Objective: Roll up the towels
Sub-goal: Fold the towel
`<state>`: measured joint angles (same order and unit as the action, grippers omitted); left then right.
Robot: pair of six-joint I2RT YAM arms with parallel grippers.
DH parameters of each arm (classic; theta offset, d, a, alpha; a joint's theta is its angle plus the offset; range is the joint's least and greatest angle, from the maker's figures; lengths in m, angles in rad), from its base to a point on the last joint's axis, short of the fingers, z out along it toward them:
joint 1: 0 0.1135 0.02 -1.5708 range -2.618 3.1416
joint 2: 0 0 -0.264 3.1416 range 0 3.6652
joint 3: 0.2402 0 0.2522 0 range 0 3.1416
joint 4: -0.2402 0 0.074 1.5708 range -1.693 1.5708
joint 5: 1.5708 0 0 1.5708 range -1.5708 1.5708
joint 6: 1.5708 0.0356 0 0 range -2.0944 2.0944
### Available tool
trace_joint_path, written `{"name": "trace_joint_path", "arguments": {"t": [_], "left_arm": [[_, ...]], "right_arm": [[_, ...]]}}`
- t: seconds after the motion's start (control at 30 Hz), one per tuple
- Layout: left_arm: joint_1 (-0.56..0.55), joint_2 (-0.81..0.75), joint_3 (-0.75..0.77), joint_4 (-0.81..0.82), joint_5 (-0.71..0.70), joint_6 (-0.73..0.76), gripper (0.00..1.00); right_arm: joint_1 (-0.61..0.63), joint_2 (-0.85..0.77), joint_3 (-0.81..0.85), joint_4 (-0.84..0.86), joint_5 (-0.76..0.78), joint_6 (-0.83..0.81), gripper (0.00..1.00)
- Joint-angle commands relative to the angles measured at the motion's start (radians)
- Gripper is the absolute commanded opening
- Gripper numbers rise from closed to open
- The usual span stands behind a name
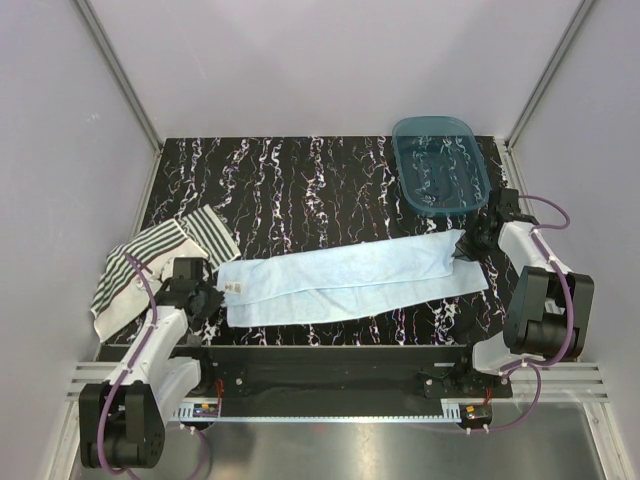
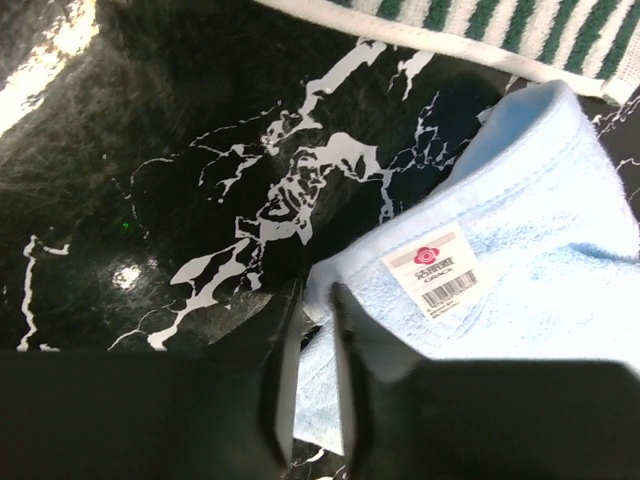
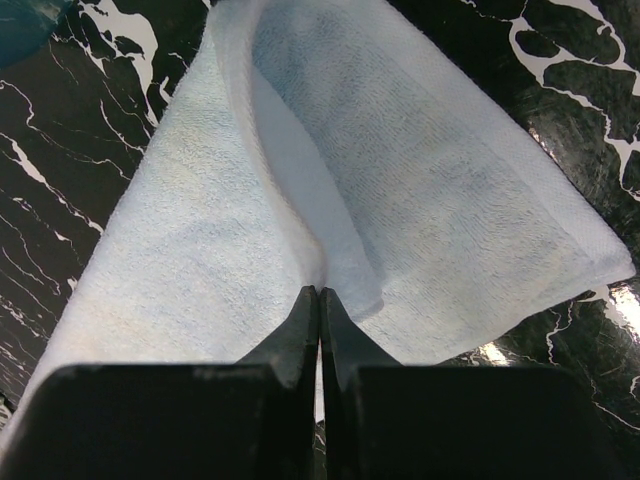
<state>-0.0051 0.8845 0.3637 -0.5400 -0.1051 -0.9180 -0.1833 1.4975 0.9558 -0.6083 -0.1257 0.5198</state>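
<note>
The light blue towel lies spread out lengthwise across the middle of the marble table, folded over along its length. My left gripper is at its left end, and in the left wrist view my left gripper has its jaws drawn close with the light blue towel corner between them, near a white barcode label. My right gripper is at the right end. Seen from the right wrist, my right gripper is shut, pinching a raised fold of the light blue towel. The green-and-white striped towel lies crumpled at the far left.
A translucent teal plastic tub stands at the back right, just beyond the right arm; its corner shows in the right wrist view. The striped towel's edge lies close behind the blue towel's left corner. Grey walls enclose the table.
</note>
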Motion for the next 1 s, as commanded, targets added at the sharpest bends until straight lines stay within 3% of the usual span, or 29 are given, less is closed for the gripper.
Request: {"name": "trace_joint_path", "arguments": {"t": [0.0,0.13,0.6,0.97], "left_arm": [[0.005,0.011,-0.009,0.048,-0.001,0.016,0.17],[0.004,0.004,0.006,0.055,0.007,0.033,0.01],[0.005,-0.05,0.253,-0.112,0.041,0.1,0.0],[0.005,-0.145,0.265,-0.179,0.097,0.139,0.0]], "right_arm": [[0.005,0.0,0.026,0.005,-0.014,-0.012,0.0],[0.007,-0.003,0.034,-0.002,-0.02,-0.012,0.0],[-0.015,-0.078,0.166,-0.116,0.049,0.016,0.0],[-0.198,-0.148,0.112,-0.13,0.055,0.028,0.0]]}}
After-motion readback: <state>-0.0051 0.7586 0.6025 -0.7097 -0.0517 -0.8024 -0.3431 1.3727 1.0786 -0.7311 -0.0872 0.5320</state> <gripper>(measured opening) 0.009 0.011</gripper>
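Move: The left hand's nearly closed fingertips are right at the light-blue towel's near left fold corner, about 1 cm to its left and just above the table. From the left hand, the towel's label is some 3 cm ahead and 4 cm right, and the striped towel's middle about 7 cm ahead and 12 cm left. From the right hand, still holding the top layer's corner, the under layer's near right corner is roughly 6 cm back, 6 cm right and 5 cm below; the blue bin's middle is about 20 cm ahead and 4 cm left. The left fingers finish closing at the fold corner but pinch no towel, then come up about 9 cm, easing forward a couple of centimetres and tipping outward about 10 degrees, away from the fold. The right hand keeps its pinch on the top layer's corner, waits, then lifts it about 6 cm with a slight forward bow that it takes back, and swings some 6 cm right towards and past the under layer's right edge, turning clockwise about 10 degrees. ##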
